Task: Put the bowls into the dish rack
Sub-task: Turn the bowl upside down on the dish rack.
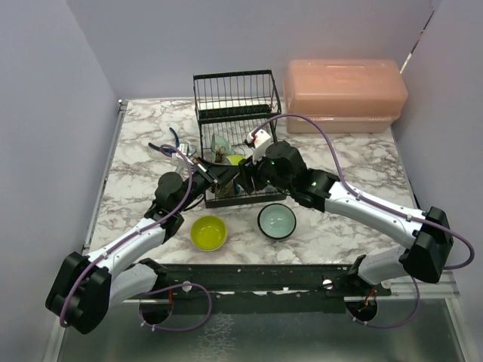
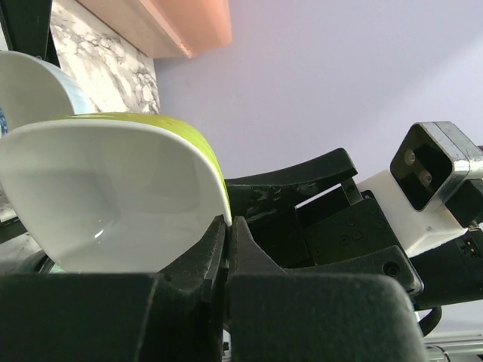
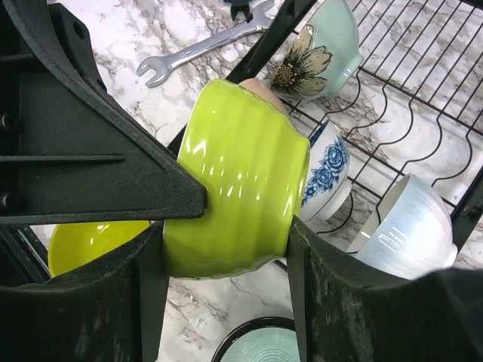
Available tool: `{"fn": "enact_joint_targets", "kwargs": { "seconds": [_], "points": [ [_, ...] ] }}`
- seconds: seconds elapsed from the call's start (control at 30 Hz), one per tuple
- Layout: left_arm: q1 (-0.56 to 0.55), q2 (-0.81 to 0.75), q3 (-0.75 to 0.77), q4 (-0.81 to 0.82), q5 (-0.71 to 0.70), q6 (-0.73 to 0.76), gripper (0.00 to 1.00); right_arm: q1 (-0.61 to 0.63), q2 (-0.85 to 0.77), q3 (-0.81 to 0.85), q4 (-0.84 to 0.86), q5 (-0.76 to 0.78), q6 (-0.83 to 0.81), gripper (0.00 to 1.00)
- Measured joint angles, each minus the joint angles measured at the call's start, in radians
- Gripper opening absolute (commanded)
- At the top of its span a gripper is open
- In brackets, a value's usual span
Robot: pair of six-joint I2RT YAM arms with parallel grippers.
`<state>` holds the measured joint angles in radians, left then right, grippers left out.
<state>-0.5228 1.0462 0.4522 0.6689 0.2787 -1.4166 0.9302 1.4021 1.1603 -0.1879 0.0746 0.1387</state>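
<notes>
A ribbed yellow-green bowl with a white inside hangs on its side at the front of the black wire dish rack. My left gripper is shut on its rim. My right gripper is shut across its outer wall, one finger touching each side. Both grippers meet at the rack's lower tier. In that tier stand a flower-patterned teal bowl, a blue-patterned bowl and a white bowl. On the table in front lie another yellow-green bowl and a pale teal bowl.
A pink translucent lidded box stands at the back right beside the rack. A wrench and other tools lie on the marble table left of the rack. Walls close in the left, back and right sides.
</notes>
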Motion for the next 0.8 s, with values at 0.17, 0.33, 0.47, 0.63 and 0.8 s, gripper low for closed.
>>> {"fn": "enact_joint_targets", "kwargs": {
  "seconds": [0.17,0.33,0.47,0.63,0.8],
  "points": [
    [0.004,0.0,0.0,-0.009,0.0,0.003,0.23,0.0,0.005,0.0,-0.001,-0.006,0.027,0.0],
    [0.007,0.002,0.002,-0.006,0.0,0.0,0.48,0.014,0.005,0.0,-0.001,-0.024,0.053,0.01],
    [0.014,0.001,0.002,-0.007,0.001,0.002,0.58,0.017,0.005,0.0,-0.009,-0.018,0.06,0.0],
    [0.028,0.0,0.002,-0.017,0.002,0.003,0.7,0.01,0.004,0.0,-0.029,-0.004,0.06,0.01],
    [0.05,-0.011,0.002,-0.028,0.017,0.007,0.86,-0.035,-0.003,0.0,-0.046,-0.015,0.074,0.0]
  ]
}}
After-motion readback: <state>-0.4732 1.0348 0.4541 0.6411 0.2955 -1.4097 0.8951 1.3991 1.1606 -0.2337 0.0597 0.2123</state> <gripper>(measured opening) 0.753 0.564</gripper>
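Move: Above the front of the dish rack, the lime bowl is already held by both hands, its middle roughly 4 cm ahead, 3 cm right and 4 cm below the left hand. From the right hand, the rack's free middle wires lie about 16 cm ahead, 3 cm left and 19 cm down. The white bowl stands some 10 cm ahead, 5 cm right of that hand; the blue-flowered bowl 10 cm ahead, 4 cm left; both about 16 cm below. Opening its fingers from shut to about three-quarters, the left hand lets go of the lime bowl's rim and eases some 1.5 cm left and forward. The right hand keeps its pinch on the bowl, shifting about 1 cm back and left, then swinging some 2 cm right and 1.5 cm forward while sinking nearly 1 cm and tipping down about 5 degrees. ##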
